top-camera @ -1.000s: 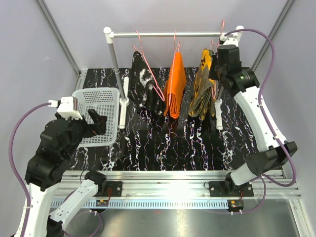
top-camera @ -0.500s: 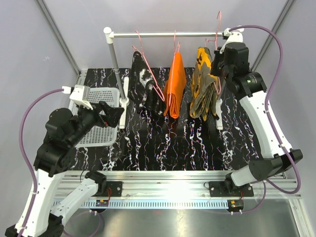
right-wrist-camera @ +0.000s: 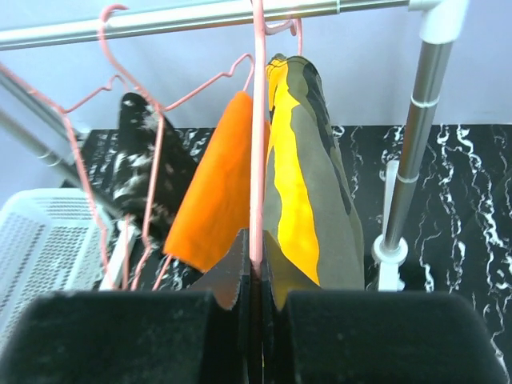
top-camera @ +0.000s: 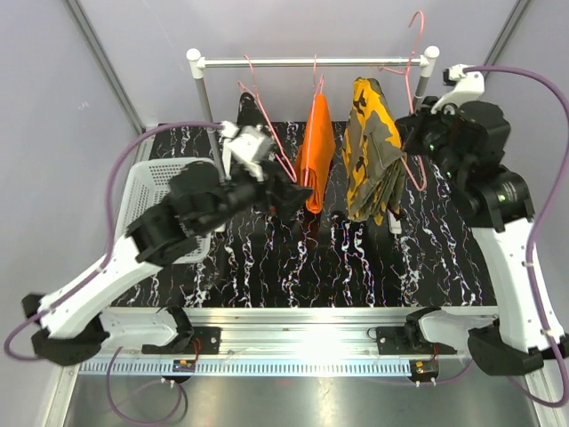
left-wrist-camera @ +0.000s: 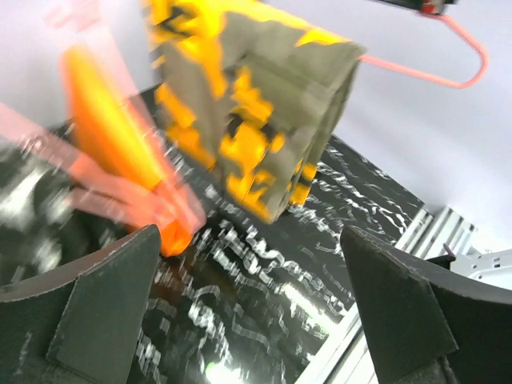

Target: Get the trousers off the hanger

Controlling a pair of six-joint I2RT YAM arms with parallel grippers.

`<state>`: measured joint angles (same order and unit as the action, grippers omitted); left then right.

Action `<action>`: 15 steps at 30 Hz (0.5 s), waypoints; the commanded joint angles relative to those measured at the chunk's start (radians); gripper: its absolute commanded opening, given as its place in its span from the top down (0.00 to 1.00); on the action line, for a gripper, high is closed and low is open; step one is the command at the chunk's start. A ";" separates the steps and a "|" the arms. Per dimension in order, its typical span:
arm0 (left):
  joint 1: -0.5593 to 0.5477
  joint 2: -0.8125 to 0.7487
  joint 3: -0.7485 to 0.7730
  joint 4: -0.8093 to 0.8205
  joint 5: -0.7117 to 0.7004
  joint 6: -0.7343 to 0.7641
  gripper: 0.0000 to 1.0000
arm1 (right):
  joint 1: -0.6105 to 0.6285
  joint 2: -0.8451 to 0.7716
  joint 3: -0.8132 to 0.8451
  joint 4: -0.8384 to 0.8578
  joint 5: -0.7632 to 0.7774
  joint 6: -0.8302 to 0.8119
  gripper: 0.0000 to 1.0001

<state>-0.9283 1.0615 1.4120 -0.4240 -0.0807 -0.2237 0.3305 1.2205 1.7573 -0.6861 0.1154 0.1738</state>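
The camouflage trousers (top-camera: pixel 369 151) hang folded over a pink hanger (top-camera: pixel 411 84) whose hook stands up above the rail (top-camera: pixel 311 61). My right gripper (top-camera: pixel 411 132) is shut on that hanger's wire (right-wrist-camera: pixel 258 120) just right of the cloth (right-wrist-camera: pixel 308 184). The orange trousers (top-camera: pixel 316 151) and the black trousers with white splashes (right-wrist-camera: pixel 140 160) hang on their own hangers to the left. My left gripper (top-camera: pixel 293 191) is open and empty, raised beside the orange pair. In the left wrist view its wide fingers (left-wrist-camera: pixel 104 304) frame the camouflage trousers (left-wrist-camera: pixel 256 104) from below.
A white mesh basket (top-camera: pixel 169 191) lies on the black marbled table at the left, partly under my left arm. The rail's two white-footed posts (top-camera: pixel 206 107) (right-wrist-camera: pixel 416 120) stand at either end. Aluminium frame bars run along the table's near edge.
My right gripper has lifted the hanger with the camouflage trousers up and to the right. My left arm has swung from over the basket to the middle, left of the trousers.
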 commanded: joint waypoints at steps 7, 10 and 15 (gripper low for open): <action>-0.292 0.323 0.251 0.205 -0.195 0.188 0.01 | -0.004 -0.235 -0.068 0.093 -0.111 0.101 1.00; -0.337 0.419 0.324 0.222 -0.221 0.205 0.01 | -0.002 -0.279 -0.082 0.066 -0.151 0.119 1.00; -0.360 0.535 0.439 0.183 -0.221 0.198 0.01 | -0.004 -0.337 -0.096 0.039 -0.184 0.139 1.00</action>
<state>-1.2819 1.5719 1.7672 -0.2897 -0.2596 -0.0444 0.3305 0.9329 1.6329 -0.8162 -0.0196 0.2859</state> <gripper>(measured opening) 0.987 0.044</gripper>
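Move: The camouflage trousers hang on the pink hanger still gripped by the right hand, already clear of the rail; their middle lies about 14 cm right of the left hand, some 11 cm ahead and 5 cm lower. The orange trousers hang roughly 14 cm ahead of the left hand, 3 cm to its right and 10 cm lower. Seen from the right hand, the camouflage trousers are 6 cm left, 1 cm back and 7 cm lower. Rightward, quickly at first and then slowing, the left hand sweeps about 18 cm towards the near side of the camouflage trousers, fingers wide open, swinging some 10 degrees clockwise. Meanwhile the right hand keeps its shut grip on the pink hanger and draws it straight back about 10 cm, away from the rack, bringing the trousers to meet the left hand. ##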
